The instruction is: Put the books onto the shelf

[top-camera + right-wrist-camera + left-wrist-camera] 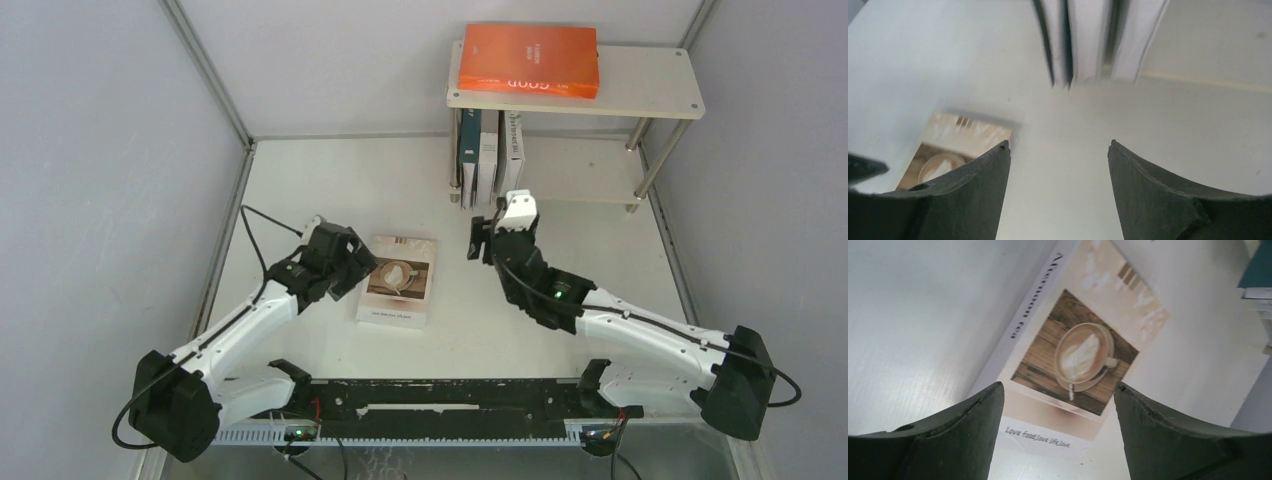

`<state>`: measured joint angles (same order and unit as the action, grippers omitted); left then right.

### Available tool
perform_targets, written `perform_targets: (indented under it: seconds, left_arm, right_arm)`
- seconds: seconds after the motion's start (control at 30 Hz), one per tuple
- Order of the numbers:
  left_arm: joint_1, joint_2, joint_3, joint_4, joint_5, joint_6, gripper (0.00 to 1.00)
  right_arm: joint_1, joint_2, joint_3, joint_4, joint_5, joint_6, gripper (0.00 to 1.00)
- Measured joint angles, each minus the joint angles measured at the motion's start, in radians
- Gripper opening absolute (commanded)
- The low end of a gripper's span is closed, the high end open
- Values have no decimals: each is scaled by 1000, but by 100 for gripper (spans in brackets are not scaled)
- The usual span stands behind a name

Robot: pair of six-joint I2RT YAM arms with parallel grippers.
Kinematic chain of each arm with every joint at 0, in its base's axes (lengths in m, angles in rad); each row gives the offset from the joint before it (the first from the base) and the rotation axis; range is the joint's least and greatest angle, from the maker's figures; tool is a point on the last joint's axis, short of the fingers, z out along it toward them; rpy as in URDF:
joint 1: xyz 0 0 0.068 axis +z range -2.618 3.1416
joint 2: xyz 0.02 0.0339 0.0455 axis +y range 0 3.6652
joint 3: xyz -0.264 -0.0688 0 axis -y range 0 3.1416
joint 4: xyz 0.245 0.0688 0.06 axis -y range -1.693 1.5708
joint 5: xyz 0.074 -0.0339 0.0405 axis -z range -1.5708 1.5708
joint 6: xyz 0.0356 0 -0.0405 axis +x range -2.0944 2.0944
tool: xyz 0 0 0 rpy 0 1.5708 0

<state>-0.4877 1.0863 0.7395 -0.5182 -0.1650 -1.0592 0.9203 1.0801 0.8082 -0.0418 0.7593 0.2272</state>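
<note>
The shelf (pixel 650 85) stands at the back right. A bright orange book (pixel 528 60) lies flat on its top board. Three books (pixel 490 155) stand upright on the left end of the lower board. The white book with the coffee-cup photo (pixel 398 280) lies flat on the table. My left gripper (pixel 358 266) is open at that book's left edge, and the cover (pixel 1083 355) shows just beyond its fingertips (pixel 993 395). My right gripper (pixel 497 222) is open and empty, a little in front of the standing books (pixel 1088 40).
White walls with metal corner posts (pixel 215 80) close in the table on the left, back and right. The shelf's metal legs (pixel 660 160) stand at the right. A black rail (pixel 440 395) runs along the near edge between the arm bases.
</note>
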Motion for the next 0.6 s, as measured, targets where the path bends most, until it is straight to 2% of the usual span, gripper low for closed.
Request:
perform_targets:
  seconds: [0.23, 0.6]
  left_arm:
    - [26, -23, -118, 36, -7, 0, 84]
    - [101, -45, -252, 211, 57, 5, 84]
  right_arm:
    - [152, 102, -5, -103, 12, 188, 77]
    - [139, 289, -10, -55, -190, 434, 74]
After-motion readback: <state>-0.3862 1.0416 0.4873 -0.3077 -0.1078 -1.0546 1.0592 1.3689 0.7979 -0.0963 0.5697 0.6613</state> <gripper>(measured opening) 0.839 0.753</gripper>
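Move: The coffee-cup book lies flat about 20 cm to the right hand's left, barely 1 cm ahead and some 21 cm below its fingers. The books standing in the shelf are roughly 20 cm ahead of that hand, 1 cm to its right and 8 cm lower. From the left hand the same coffee-cup book is about 7 cm to the right, 3 cm ahead and 9 cm down. The right hand, empty and open, comes away from the shelved books and swings down and left towards the right side of the coffee-cup book, sinking about 12 cm, going some 9 cm left and drawing back a little early on, while its fingers tip down by roughly 20 degrees. The left hand, also open, sinks some 5 cm beside the book's spine and eases a little to its left, then stops sinking; neither hand shows a clear touch on the book. ##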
